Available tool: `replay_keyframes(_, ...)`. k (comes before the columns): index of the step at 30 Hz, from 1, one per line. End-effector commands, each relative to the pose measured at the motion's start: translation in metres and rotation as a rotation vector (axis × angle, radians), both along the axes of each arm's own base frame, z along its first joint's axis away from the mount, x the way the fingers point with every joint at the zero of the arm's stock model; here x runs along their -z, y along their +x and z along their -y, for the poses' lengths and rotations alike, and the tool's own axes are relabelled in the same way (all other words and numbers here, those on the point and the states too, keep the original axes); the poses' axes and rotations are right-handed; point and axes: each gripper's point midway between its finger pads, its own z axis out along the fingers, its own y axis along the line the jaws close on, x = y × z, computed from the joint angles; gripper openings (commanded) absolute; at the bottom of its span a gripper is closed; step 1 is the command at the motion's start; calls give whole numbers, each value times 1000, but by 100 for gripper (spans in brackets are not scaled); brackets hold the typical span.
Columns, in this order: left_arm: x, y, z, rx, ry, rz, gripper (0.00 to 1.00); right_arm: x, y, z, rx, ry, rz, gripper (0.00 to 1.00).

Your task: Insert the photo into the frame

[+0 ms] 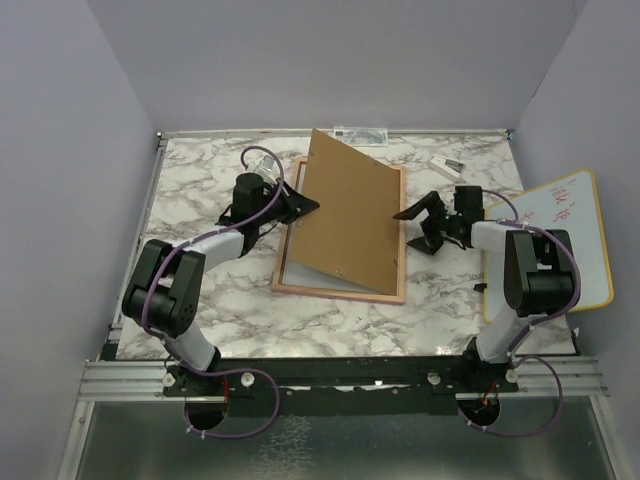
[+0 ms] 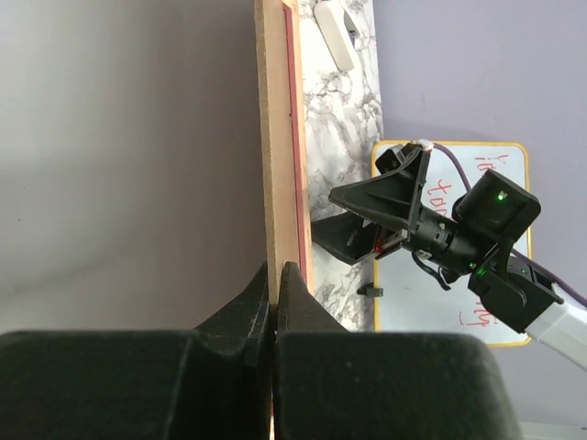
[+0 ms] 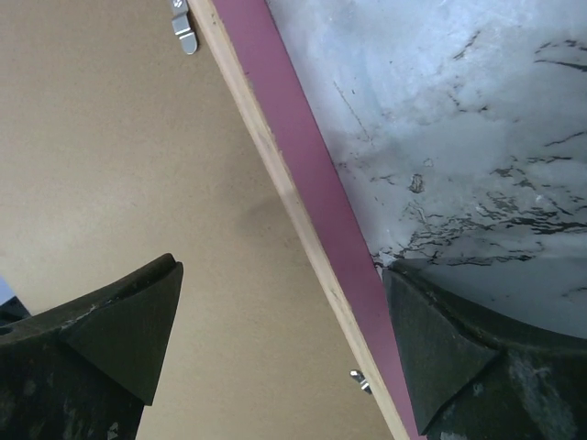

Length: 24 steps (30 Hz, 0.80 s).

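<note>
The frame (image 1: 403,235) lies flat in the middle of the table, its pink rim showing at the right and near sides. A brown backing board (image 1: 350,210) leans over it, raised along its left edge. My left gripper (image 1: 305,205) is shut on that raised edge; in the left wrist view the left gripper (image 2: 275,272) pinches the thin tan board (image 2: 273,137). My right gripper (image 1: 412,226) stands open at the frame's right side. In the right wrist view the right gripper (image 3: 282,266) spans the pink rim (image 3: 303,156), touching nothing. The photo is hidden.
A wood-edged whiteboard (image 1: 560,240) with red writing lies at the right table edge. A small white object (image 1: 447,163) and a flat strip (image 1: 358,134) sit near the far edge. Metal tabs (image 3: 185,32) stick out of the frame's back. Walls enclose three sides.
</note>
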Motion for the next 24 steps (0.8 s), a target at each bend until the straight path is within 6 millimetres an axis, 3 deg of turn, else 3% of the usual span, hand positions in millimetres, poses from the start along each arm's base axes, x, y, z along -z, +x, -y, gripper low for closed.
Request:
replay_keyframes(1,-5,-2,15,85,-23,36,0,21,-15,-4,-45,22,-51,94)
replay_keyframes(6,13,-5,16,89,-22,-19,21,21,-15,-8,-67,46,-50,93)
replay_keyframes(14,34,-10,10,60,19,-78,43,23,-17,-9,-70,49,-58,93)
replay_keyframes(18,45,-6,0,22,114,-99,61,26,-18,-7,-65,36,-77,93)
replay_keyframes(21,50,3,-9,-10,204,-101,85,32,-20,-3,-55,12,-112,93)
replay_keyframes(24,53,11,-10,6,272,-106,90,39,-23,-1,-49,-6,-148,92)
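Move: The left hand keeps its pinch on the backing board's left edge, with the board's middle about 9 cm to its right and 5 cm lower. The frame's middle, where the board is going, lies about 8 cm right, 3 cm back and some 12 cm below; its left rail is roughly 7 cm left. From the right hand, the frame's middle is about 16 cm left and 3 cm lower, its right rail 1 cm left. Downward by about 5 cm, the left hand lowers towards the frame while its fingers part from shut to nearly wide open, letting go of the backing board's left edge; the wrist tilts some 10 degrees late on. The right hand all but stays, still open, one fingertip against the outside of the frame's right rail, turning only slightly. ##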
